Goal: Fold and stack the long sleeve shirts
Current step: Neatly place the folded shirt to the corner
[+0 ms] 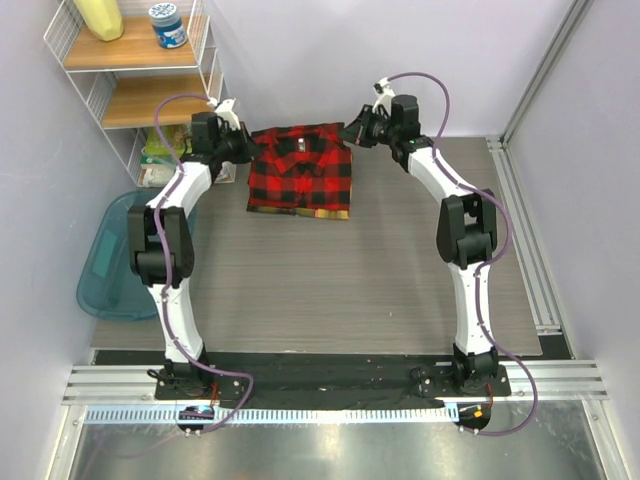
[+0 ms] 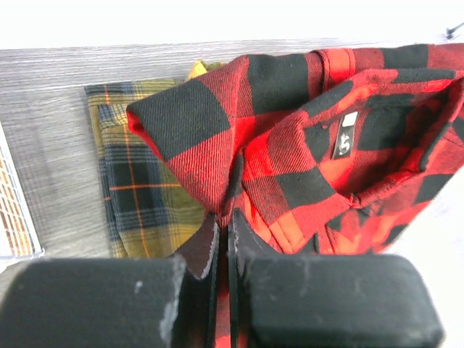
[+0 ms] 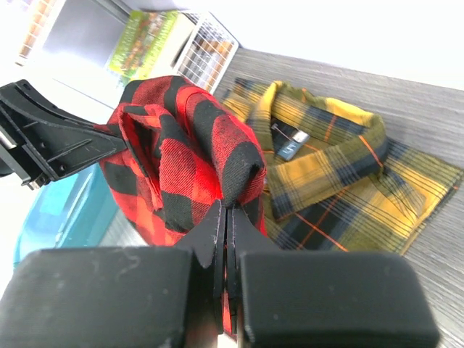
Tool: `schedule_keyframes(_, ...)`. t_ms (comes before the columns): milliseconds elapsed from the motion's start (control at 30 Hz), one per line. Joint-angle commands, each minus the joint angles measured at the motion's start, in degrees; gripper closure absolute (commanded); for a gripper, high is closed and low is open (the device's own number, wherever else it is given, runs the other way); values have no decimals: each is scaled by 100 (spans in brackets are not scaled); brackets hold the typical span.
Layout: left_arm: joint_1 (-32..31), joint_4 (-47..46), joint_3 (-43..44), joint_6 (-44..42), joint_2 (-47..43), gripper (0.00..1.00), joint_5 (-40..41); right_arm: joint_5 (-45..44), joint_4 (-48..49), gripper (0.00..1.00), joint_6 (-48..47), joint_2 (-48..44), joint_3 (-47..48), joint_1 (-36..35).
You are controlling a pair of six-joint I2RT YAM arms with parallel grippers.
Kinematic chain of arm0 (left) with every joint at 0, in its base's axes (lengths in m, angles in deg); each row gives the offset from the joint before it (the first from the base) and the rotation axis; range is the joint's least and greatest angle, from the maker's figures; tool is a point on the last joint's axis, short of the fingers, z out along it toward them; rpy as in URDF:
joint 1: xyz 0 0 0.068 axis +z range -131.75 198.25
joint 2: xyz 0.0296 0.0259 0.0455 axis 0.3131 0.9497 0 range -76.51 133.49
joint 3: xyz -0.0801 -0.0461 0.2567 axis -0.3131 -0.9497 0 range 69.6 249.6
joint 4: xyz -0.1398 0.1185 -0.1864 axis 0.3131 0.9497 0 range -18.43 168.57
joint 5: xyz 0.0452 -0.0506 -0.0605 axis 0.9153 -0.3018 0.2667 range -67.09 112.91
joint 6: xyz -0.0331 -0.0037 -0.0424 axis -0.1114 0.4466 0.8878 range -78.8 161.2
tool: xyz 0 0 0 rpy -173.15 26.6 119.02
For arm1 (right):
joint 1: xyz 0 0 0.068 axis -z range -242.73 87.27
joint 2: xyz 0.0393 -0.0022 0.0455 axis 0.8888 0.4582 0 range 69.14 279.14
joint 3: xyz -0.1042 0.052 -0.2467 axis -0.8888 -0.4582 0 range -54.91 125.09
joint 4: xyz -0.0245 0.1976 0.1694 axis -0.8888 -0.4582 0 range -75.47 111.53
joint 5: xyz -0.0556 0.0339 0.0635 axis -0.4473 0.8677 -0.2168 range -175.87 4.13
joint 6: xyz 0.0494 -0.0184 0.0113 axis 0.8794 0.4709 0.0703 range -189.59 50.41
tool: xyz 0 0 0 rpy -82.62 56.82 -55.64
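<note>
The red-and-black check shirt [image 1: 300, 168] hangs folded over the far middle of the table, lifted at its two far corners. My left gripper [image 1: 243, 148] is shut on its left corner; in the left wrist view the jaws [image 2: 225, 214] pinch the red cloth [image 2: 304, 145] close together. My right gripper [image 1: 352, 133] is shut on the right corner [image 3: 227, 206], with red cloth [image 3: 181, 152] bunched above it. The yellow-and-black check shirt [image 3: 341, 181] lies folded flat on the table under the red one. Only its near edge [image 1: 320, 213] shows from above, and its left part [image 2: 138, 188] shows beside the left jaws.
A wire shelf [image 1: 130, 70] with a yellow bottle [image 1: 98, 18] and a blue-lidded jar [image 1: 167, 25] stands at the far left. A teal bin [image 1: 110, 260] sits beside the table's left edge. A metal rail [image 1: 525, 240] runs along the right side.
</note>
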Motion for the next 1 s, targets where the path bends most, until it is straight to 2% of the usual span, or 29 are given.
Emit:
schedule_keyframes(0,-21,-219,324,-19,241,100,57,-145,184,99,-131,139,122,33)
schedule_keyframes(233,-21,-342,579,-124,549,98,286,-470,263,99,-307,473,227,77)
schedule_keyframes(267,-21,-342,701,-116,593,97,312,-532,272,99,-351,526,367,86)
schedule_keyframes(300,-12,-342,790,-107,732,90,321,-576,272,97,-360,570,447,86)
schedule_keyframes(333,-21,-342,878,-81,795,84,347,-585,281,82,-377,683,508,86)
schedule_keyframes(367,-21,-351,992,-45,865,79,278,-594,281,78,-404,728,648,95)
schedule_keyframes(400,-12,-342,1141,-45,953,66,190,-663,281,72,-465,754,693,86)
schedule_keyframes(433,-12,-342,1186,-28,962,61,180,-708,281,51,-500,763,737,86)
schedule_keyframes(500,-21,-333,1186,17,927,53,277,-743,272,39,-632,720,781,103)
schedule_keyframes(533,-21,-333,1143,-18,788,50,312,-743,246,36,-676,615,773,112)
schedule_keyframes(567,-21,-333,1073,-45,691,46,373,-743,219,25,-711,553,747,138)
schedule_keyframes(700,-29,-176,625,-168,85,27,365,-524,-70,13,-914,149,545,305)
schedule_keyframes(767,-47,17,291,-186,-346,13,321,-243,-306,3,-1045,-201,326,358)
schedule_keyframes(800,-56,149,194,-264,-495,0,269,-190,-526,1,-1098,-351,220,385)
schedule_keyframes(900,-144,1079,-97,-703,-1119,0,260,12,-1113,0,-1440,-993,-211,437)
schedule_keyframes(967,-196,2045,-54,-993,-1400,0,286,13,-1475,0,-1756,-1379,-613,455)
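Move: I hold the red shirt by its shoulders with both hands shut. The folded yellow shirt it goes onto has its middle about 9 cm to the right of my left hand, 4 cm back and roughly 10 cm below; it lies 10 cm to the left of my right hand, 8 cm back and 12 cm below. The wire rack's bottom tier stands some 18 cm to the left of my left hand, level with it; the teal bin's middle is about 30 cm left and 22 cm back from that hand. I lay the held red shirt out over the yellow one: my right hand sinks about 7 cm while easing forward, and my left dips a little and reaches 4 cm forward, towards the back wall. Low there, both hands open wide and let go of the shoulders; then the left draws back some 6 cm and rises, while the right backs off, up and out to the right. ##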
